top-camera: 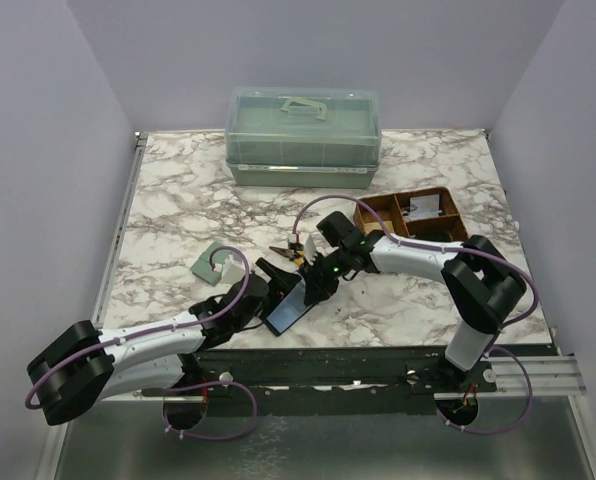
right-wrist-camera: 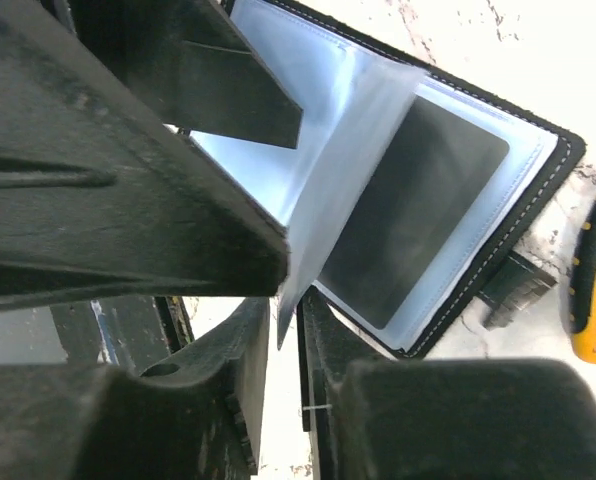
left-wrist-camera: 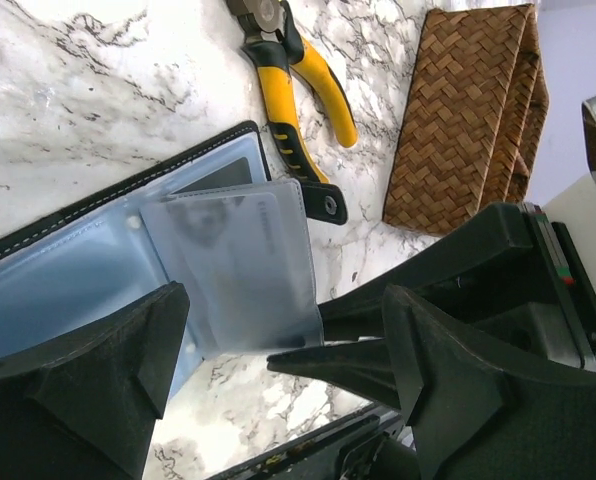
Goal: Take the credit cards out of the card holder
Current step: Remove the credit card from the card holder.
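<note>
The black card holder (top-camera: pixel 286 310) lies open on the marble near the front edge, its blue-grey lining (left-wrist-camera: pixel 68 280) up. A clear sleeve (left-wrist-camera: pixel 233 260) with a grey credit card inside stands up from it. A darker grey credit card (right-wrist-camera: pixel 418 220) sits in the pocket beneath. My right gripper (right-wrist-camera: pixel 290 320) is slightly open at the sleeve's lower edge; it also shows in the top view (top-camera: pixel 311 290) and reaches in from the right in the left wrist view (left-wrist-camera: pixel 298 360). My left gripper (left-wrist-camera: pixel 281 300) is open, its jaws spread wide over the holder (top-camera: pixel 268 290).
Yellow-handled pliers (top-camera: pixel 288 252) lie just behind the holder. A brown woven divided tray lies beyond them. A sage-green wallet (top-camera: pixel 216 262) lies to the left. The tray (top-camera: pixel 418 212) stands at the right, a green lidded box (top-camera: pixel 303 135) at the back.
</note>
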Motion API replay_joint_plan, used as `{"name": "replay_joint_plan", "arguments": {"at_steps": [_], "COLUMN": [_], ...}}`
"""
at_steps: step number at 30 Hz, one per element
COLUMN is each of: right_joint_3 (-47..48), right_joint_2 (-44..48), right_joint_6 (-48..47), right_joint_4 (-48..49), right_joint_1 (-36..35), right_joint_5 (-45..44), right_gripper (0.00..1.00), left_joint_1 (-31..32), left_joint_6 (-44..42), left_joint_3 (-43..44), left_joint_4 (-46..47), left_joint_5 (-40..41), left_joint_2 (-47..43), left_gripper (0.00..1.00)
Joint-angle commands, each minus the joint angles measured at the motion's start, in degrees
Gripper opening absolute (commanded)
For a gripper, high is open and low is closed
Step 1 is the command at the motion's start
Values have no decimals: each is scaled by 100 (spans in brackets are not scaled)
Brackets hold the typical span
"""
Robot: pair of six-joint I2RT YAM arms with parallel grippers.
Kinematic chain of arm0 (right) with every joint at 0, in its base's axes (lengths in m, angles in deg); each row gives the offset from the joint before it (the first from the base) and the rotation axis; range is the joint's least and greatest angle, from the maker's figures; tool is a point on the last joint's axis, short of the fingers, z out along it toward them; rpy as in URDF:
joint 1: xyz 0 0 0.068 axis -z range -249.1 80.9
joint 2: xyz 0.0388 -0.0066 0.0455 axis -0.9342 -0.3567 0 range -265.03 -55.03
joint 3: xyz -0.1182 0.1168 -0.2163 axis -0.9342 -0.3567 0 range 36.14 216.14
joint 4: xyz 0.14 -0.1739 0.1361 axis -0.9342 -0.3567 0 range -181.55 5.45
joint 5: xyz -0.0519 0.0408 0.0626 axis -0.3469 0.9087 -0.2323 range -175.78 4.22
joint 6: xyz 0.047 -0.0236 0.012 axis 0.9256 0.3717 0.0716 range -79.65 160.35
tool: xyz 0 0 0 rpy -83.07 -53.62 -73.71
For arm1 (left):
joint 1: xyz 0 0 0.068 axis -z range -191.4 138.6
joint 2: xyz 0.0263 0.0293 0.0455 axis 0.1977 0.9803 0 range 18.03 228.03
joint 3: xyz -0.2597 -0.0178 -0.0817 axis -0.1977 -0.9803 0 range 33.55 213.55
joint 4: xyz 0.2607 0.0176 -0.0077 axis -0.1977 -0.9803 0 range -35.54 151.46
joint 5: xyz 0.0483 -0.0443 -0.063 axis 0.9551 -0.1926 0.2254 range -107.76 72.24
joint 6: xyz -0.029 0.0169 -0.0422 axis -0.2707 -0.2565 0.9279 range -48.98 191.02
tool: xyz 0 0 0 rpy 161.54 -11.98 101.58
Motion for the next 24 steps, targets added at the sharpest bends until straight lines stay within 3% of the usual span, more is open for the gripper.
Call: {"name": "replay_joint_plan", "arguments": {"at_steps": [1,6,15,20,24], "right_joint_3": [135,111,80,137,220], "right_joint_2": [-63,47,174,141,228], "right_joint_6": [-133,-193,-289,-349,-682], "right_joint_4": [-91,-41,23,-71,-339], "right_joint_1": [-120,-264,-532,-550,-461], "right_joint_5": [104,407,1047,1112,1413], "right_gripper": [28,38,43,44,48], "left_joint_1": [-103,-143,-144,-144,-146], "left_joint_6": [25,158,363,425,431], "left_joint_3": [-95,-150,-221,-243,-356], "left_joint_4": [344,266,-10,-349,-663], "left_joint_5": [-249,-322,-380,-488,-516], "left_joint_2": [172,227,155,84,-125], "left_gripper": [85,85,84,61,34]}}
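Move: The raised sleeve page of the open card holder, its free edge between my right fingertips, has its middle just under my left hand: about 4 cm below and 1 cm ahead, level sideways. The pliers lie some 9 cm ahead of my left hand, 2 cm to its right and 7 cm down. From my right hand the page's middle is about 3 cm left, 1 cm ahead and 1 cm down; the pliers are 9 cm ahead, 2 cm left. I hand the sleeve page over: my right fingers open wider and let its edge go, and that hand draws back about 5 cm towards my base, easing 2 cm left and rising a little, turning some 10 degrees counter-clockwise. My left hand sinks 2–3 cm, slightly back, fingers tipping down a touch; its wide-open fingers come down either side of the page, then close about halfway around it. ##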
